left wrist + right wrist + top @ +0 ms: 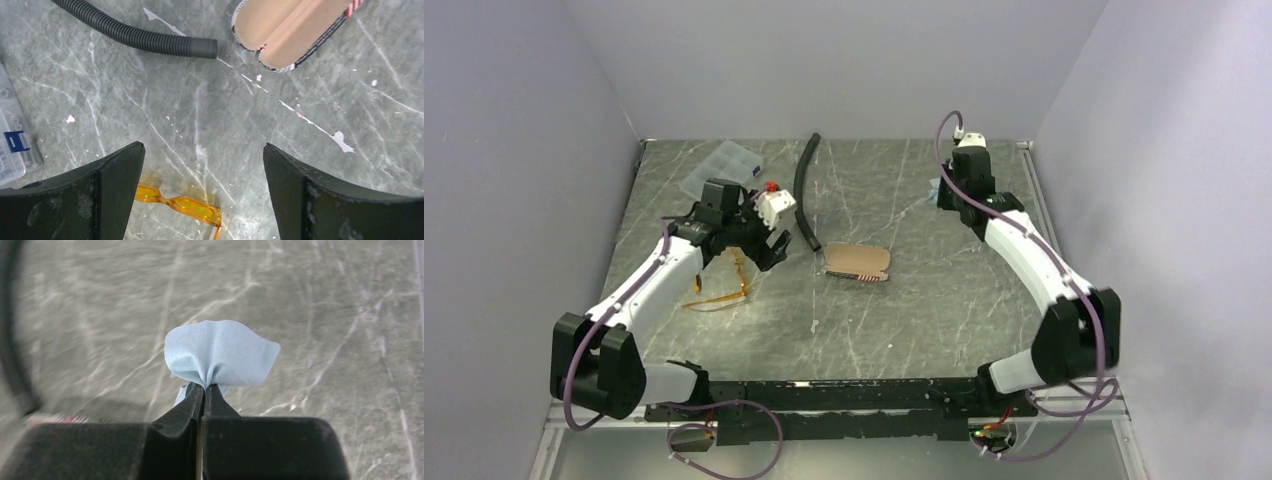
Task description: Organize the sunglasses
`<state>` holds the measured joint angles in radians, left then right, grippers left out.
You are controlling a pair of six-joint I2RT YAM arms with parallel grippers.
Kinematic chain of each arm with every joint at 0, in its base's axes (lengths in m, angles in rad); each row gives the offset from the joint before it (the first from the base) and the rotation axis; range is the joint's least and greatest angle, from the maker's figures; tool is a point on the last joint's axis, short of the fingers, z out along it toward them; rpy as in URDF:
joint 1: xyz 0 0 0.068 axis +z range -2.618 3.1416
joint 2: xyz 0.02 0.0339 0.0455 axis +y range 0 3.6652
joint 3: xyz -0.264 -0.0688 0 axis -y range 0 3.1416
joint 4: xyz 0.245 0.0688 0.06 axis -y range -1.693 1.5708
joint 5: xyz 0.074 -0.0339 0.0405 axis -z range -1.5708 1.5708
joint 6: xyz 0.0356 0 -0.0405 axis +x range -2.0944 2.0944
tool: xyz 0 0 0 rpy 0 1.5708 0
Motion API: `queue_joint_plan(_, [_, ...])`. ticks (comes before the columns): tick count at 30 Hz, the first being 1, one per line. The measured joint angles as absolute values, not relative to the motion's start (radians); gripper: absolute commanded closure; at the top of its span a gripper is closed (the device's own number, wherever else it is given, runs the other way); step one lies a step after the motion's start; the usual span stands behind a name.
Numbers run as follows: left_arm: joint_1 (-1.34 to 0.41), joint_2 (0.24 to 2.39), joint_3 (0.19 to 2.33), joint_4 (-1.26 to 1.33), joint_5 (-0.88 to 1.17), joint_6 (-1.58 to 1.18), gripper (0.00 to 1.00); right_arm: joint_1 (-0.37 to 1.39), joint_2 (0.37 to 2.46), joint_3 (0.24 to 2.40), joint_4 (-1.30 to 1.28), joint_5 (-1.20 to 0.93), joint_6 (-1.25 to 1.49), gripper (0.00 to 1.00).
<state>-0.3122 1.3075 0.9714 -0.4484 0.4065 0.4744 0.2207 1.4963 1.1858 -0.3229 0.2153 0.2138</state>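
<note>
The sunglasses (722, 287) have amber-orange lenses and thin arms and lie on the table at the left. In the left wrist view the sunglasses (182, 205) sit low in the frame, one lens partly hidden behind a finger. My left gripper (767, 246) hangs just above and beyond them. My left gripper (202, 146) is wide open with only bare table between its fingers. My right gripper (204, 388) is at the back right, shut on a small light-blue cloth (220, 351) that bunches up above its tips. The cloth is mostly hidden in the top view.
A tan open pouch (859, 262) with a striped rim lies mid-table and also shows as the pouch (290, 30). A black corrugated hose (803, 190) runs toward the back, and its end is the hose (150, 37). A clear plastic box (722, 165) sits at the back left.
</note>
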Motion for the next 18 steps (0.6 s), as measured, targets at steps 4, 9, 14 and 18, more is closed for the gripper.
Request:
queue_joint_plan(4, [-0.3, 1.28, 0.997, -0.507, 0.474, 0.478, 0.07, 0.331, 1.32, 1.142, -0.377, 0.138, 0.224, 1.0])
queue_joint_plan(9, [-0.3, 1.248, 1.086, -0.601, 0.587, 0.493, 0.07, 0.444, 1.152, 1.067, -0.371, -0.171, 0.226, 1.0])
queue_joint_plan(14, [-0.299, 1.2, 1.136, -0.664, 0.636, 0.505, 0.07, 0.631, 1.099, 0.986, -0.368, -0.332, 0.17, 1.0])
queue_joint_plan(18, [-0.294, 1.139, 1.104, -0.706, 0.644, 0.53, 0.07, 0.804, 1.17, 0.936, -0.361, -0.464, 0.112, 1.0])
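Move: Off to the right hand's left, about 53 cm over, 14 cm back and 15 cm below, lie the amber sunglasses; the blue cloth is already pinched in that hand. The open case lies about 18 cm to its left and 10 cm back, and the black tube some 31 cm left and 9 cm farther out. From the left hand the sunglasses are roughly 16 cm left, nearly level fore and aft, 12 cm below. Sweeping fast back and left by some 34 cm, the right hand carries the still-pinched cloth past the case's near right side towards the sunglasses and open left gripper, arcing up about 7 cm before sinking again, while its wrist swings about 70 degrees counter-clockwise. The left hand, fingers still wide open, rises 8 cm and draws back 5 cm, turning slightly clockwise. ##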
